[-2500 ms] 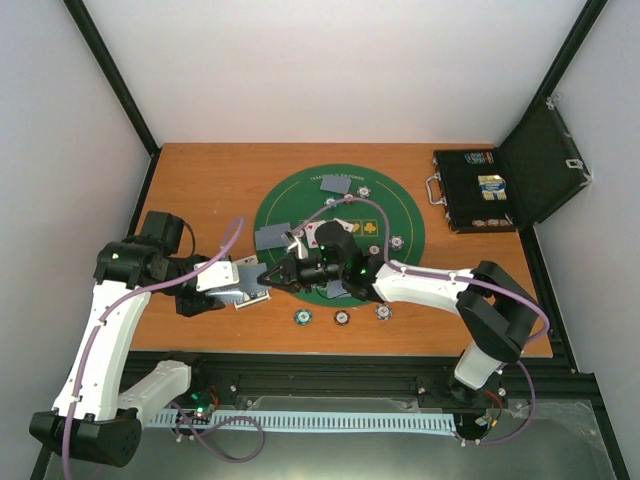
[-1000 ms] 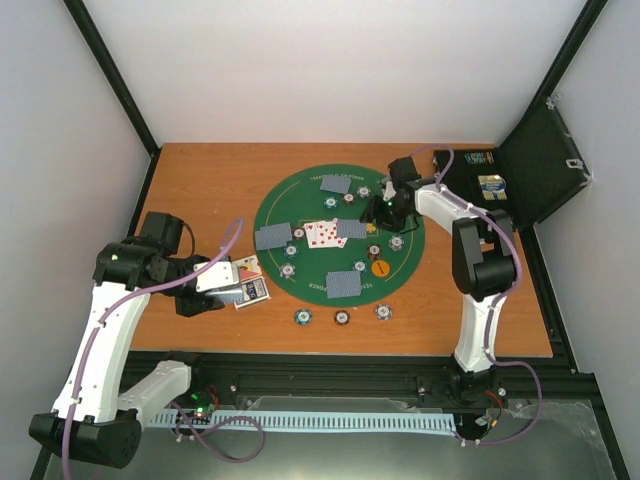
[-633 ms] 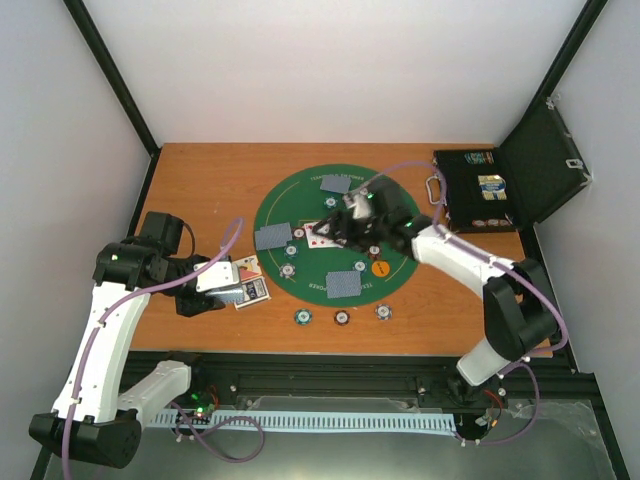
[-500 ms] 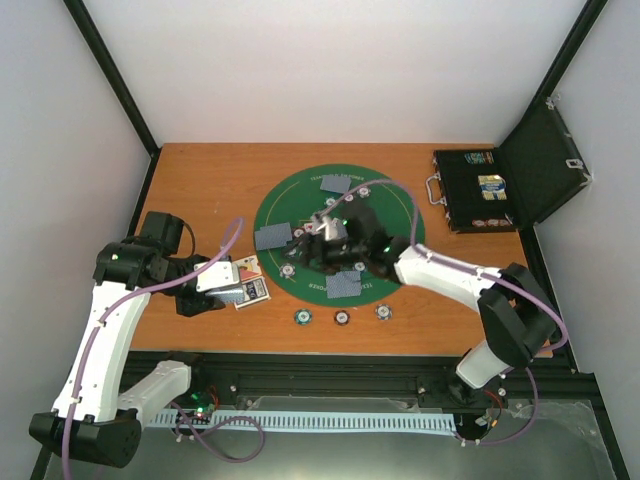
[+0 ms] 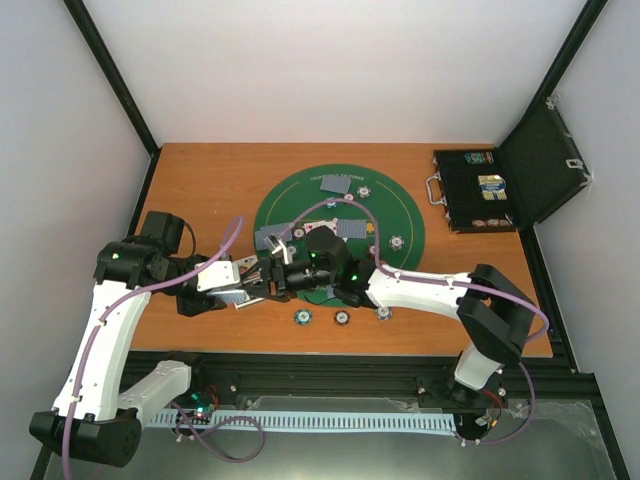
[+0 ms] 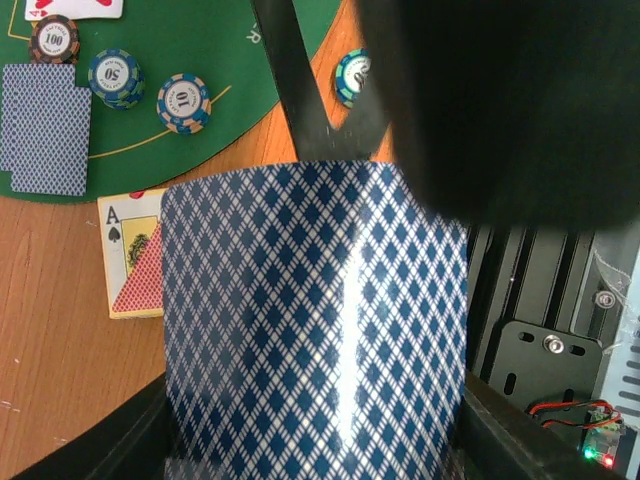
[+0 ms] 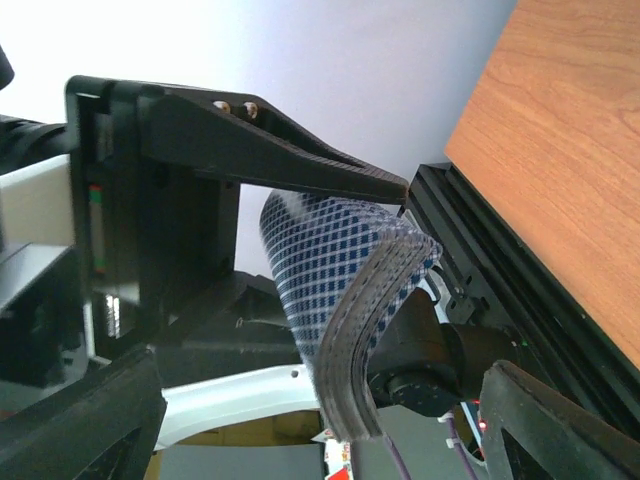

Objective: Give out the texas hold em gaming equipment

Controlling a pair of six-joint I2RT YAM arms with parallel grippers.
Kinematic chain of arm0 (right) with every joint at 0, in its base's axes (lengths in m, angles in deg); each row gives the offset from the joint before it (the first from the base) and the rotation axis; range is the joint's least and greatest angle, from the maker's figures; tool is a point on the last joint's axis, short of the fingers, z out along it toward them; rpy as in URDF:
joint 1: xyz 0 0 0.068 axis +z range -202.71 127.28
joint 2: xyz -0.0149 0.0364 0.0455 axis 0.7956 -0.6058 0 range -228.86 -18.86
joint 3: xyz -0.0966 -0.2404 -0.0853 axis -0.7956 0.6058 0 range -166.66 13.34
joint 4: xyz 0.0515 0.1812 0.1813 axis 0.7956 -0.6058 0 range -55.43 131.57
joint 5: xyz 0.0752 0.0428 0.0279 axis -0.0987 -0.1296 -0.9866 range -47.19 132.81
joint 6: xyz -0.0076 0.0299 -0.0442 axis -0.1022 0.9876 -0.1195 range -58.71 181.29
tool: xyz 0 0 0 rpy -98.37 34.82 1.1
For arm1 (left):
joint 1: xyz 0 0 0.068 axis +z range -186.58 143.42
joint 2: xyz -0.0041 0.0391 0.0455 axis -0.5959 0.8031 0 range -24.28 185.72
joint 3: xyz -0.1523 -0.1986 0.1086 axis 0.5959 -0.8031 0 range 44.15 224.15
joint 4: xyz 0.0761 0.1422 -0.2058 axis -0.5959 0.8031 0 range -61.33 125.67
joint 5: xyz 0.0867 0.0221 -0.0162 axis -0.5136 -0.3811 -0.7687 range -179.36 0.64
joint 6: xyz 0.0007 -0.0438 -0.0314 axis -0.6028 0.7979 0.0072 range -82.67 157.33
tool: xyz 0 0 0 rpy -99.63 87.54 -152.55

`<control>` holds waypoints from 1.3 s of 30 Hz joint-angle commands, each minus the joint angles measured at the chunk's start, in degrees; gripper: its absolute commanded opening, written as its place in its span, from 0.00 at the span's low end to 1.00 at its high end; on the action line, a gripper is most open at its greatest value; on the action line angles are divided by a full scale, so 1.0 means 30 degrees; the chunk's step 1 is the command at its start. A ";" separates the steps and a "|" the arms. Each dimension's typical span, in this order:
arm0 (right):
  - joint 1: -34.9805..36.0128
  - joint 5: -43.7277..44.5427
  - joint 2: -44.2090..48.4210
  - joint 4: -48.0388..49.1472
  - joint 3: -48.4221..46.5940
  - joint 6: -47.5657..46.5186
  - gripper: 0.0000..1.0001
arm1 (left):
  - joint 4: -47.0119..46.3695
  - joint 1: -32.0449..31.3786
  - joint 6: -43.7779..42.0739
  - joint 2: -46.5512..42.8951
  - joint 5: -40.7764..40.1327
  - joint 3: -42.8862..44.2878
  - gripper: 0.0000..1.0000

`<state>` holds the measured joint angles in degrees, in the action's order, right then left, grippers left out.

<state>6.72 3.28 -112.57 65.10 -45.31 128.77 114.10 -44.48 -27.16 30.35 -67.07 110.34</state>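
Note:
My left gripper (image 5: 232,285) is shut on a bowed deck of blue diamond-backed playing cards (image 6: 315,320), held over the wood left of the mat. My right gripper (image 5: 265,280) has reached across to it and stands open, its fingers either side of the deck's edge (image 7: 350,300) without pinching it. Face-down cards (image 5: 334,183) and stripe-edged chips (image 5: 397,241) lie on the green mat (image 5: 400,205). Three chips (image 5: 342,318) sit on the wood in front of the mat. An ace card (image 6: 135,250) lies face up under the deck.
The open black case (image 5: 480,190) stands at the back right with items inside. The right arm stretches low across the mat's front half, hiding the cards there. Black frame posts and white walls close in the table.
The right arm swung from the mat's right side across to the left, up to the held deck, and its jaws opened wide. The left arm and deck stayed put.

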 commanded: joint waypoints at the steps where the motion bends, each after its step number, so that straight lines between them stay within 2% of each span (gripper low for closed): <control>1: 0.0510 -0.0002 -0.0902 0.1635 -0.0806 0.0809 0.85 | 0.0103 -0.0023 -0.0037 -0.0072 0.0568 0.0918 0.06; 14: 0.1147 -0.0516 -0.3242 0.3052 -0.2406 0.2040 0.78 | 0.0050 -0.0027 -0.0125 -0.0026 0.0597 0.0929 0.06; 23: 0.0927 -0.0520 -0.3655 0.3064 -0.1410 0.1965 0.67 | 0.0122 -0.0011 -0.0184 -0.0133 0.0422 0.1068 0.06; 28: 0.0105 -0.0457 -0.3352 0.3254 0.0010 0.2066 0.58 | 0.0329 -0.0014 -0.0096 -0.0031 0.0676 0.1306 0.06; 39: -0.0820 -0.0161 -0.2254 0.1431 0.0963 0.0860 0.41 | 0.0424 -0.0022 -0.0096 -0.0151 0.0576 0.1293 0.06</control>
<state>6.09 -0.13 -120.05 77.15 -44.63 133.47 114.10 -44.48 -27.16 30.94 -67.84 111.17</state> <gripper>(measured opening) 0.427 0.589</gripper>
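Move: The card deck is held in the left gripper, its middle about 3 cm to the right of that hand point and 2 cm below. From the open right gripper, the deck lies about 5 cm to the left, 1 cm back and 2 cm lower. On the table some 19 cm below the right hand, the card box is about 10 cm ahead and 1 cm to the right; the blue-rimmed chip stack is about 3 cm ahead and 13 cm right. Slide the right gripper about 4 cm left so its open fingers straddle the deck's free end, one finger over the patterned back and one beneath, sinking some 2 cm. Then start closing, to roughly half open, while easing about 3 cm back to the right, bringing the upper finger down onto the back. Hold the left gripper still, keeping its grip on the deck. ##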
